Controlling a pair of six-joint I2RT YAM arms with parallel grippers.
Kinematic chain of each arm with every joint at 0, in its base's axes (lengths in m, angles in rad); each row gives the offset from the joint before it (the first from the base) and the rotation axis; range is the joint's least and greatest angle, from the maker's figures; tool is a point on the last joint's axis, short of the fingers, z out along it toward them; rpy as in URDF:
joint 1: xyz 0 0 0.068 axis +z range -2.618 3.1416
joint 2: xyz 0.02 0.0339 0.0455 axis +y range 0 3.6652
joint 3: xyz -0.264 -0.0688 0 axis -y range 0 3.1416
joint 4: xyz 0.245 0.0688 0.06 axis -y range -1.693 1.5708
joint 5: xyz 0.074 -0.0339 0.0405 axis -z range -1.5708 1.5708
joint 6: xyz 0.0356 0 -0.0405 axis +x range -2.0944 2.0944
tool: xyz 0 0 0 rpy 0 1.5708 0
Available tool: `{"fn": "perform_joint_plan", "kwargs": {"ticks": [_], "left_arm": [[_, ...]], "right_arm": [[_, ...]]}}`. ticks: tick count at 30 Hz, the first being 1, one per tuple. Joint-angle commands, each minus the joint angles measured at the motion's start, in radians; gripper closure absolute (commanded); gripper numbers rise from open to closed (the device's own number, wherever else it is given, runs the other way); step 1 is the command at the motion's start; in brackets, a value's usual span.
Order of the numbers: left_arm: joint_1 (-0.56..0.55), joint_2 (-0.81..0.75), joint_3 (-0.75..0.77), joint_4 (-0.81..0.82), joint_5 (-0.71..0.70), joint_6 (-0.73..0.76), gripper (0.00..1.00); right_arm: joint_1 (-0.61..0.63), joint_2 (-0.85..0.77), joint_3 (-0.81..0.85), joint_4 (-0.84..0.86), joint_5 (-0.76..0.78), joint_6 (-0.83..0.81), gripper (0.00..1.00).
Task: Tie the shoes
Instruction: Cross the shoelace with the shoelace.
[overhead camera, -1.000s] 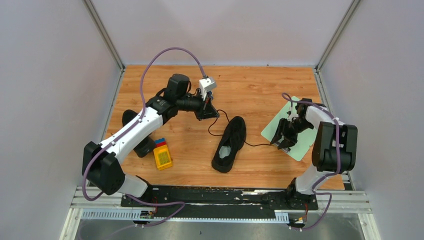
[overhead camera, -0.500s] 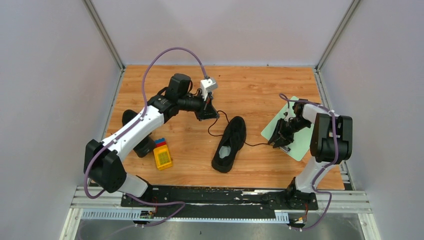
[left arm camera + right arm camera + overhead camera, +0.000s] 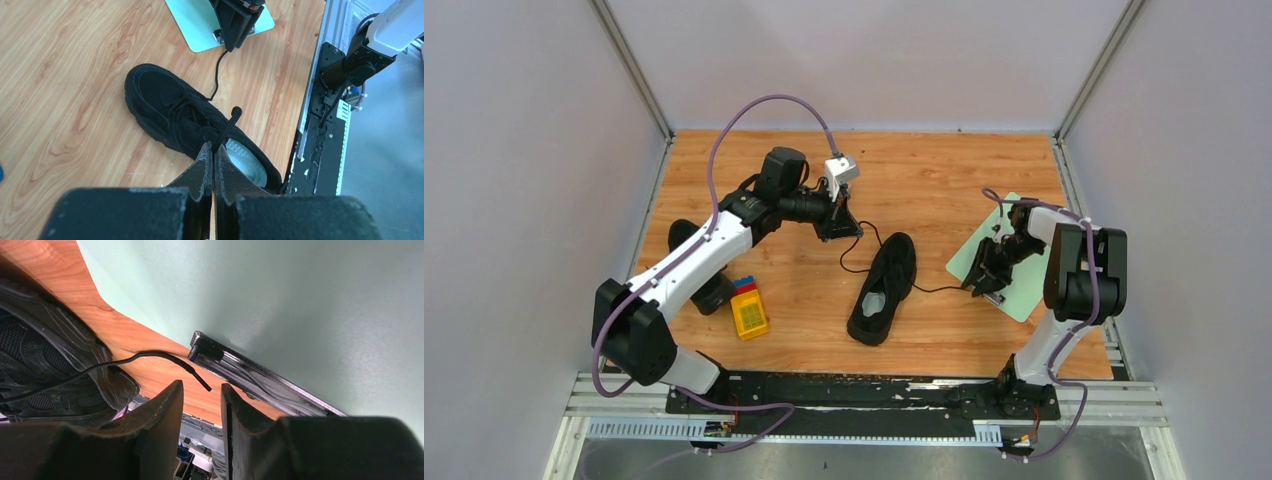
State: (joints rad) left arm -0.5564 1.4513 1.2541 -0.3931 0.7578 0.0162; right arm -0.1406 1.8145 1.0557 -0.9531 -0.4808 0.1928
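One black shoe (image 3: 884, 288) lies mid-table with its pale insole showing, also seen in the left wrist view as the shoe (image 3: 170, 107). My left gripper (image 3: 839, 226) is up and left of it, shut on one thin black lace (image 3: 227, 125) that hangs in a loose loop down to the shoe. The other lace (image 3: 939, 290) trails right across the wood. Its tip (image 3: 200, 381) lies just past the fingertips of my right gripper (image 3: 201, 386), which is open and holds nothing. A second black shoe (image 3: 714, 295) lies partly hidden under my left arm.
A pale green clipboard (image 3: 1034, 290) lies at the right edge of the table, its metal clip (image 3: 240, 370) close to my right fingers. A yellow toy block (image 3: 749, 312) sits left of the middle shoe. White walls close in the table on three sides.
My right arm has swung its upper link inward and the right jaws have narrowed a little beside the lace tip. The left gripper and the shoes have not moved.
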Motion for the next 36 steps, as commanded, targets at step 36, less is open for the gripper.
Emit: {"fn": "perform_joint_plan", "kwargs": {"ticks": [36], "left_arm": [[-0.013,0.325,0.339,-0.022,0.012,-0.161,1.0]], "right_arm": [[0.422,-0.558,0.453,0.034,-0.289,-0.326,1.0]]}}
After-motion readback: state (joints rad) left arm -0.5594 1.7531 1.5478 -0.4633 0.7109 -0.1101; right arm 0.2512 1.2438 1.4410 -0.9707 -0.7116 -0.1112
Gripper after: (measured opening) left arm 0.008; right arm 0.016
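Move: Just under the right fingertips lies the free shoelace end, about 1 cm ahead, 2 cm left and 1 cm below; the clipboard's metal clip is level with it, some 4 cm right of the hand, and the black shoe's middle about 20 cm left, 1 cm back. The left hand, already holding the other lace, has the shoe's toe about 11 cm ahead, 9 cm right, 20 cm below, and that free lace end 25 cm right, 1 cm back. Closing on the free lace end while easing a couple of centimetres left and forward, the right hand pinches it, then sweeps up about 26 cm and left towards the space over the shoe's toe, fingers swinging from steeply down to point mostly left. After a pause the left hand, still gripping its lace, goes forward and right, about 7 cm, towards above the toe. ##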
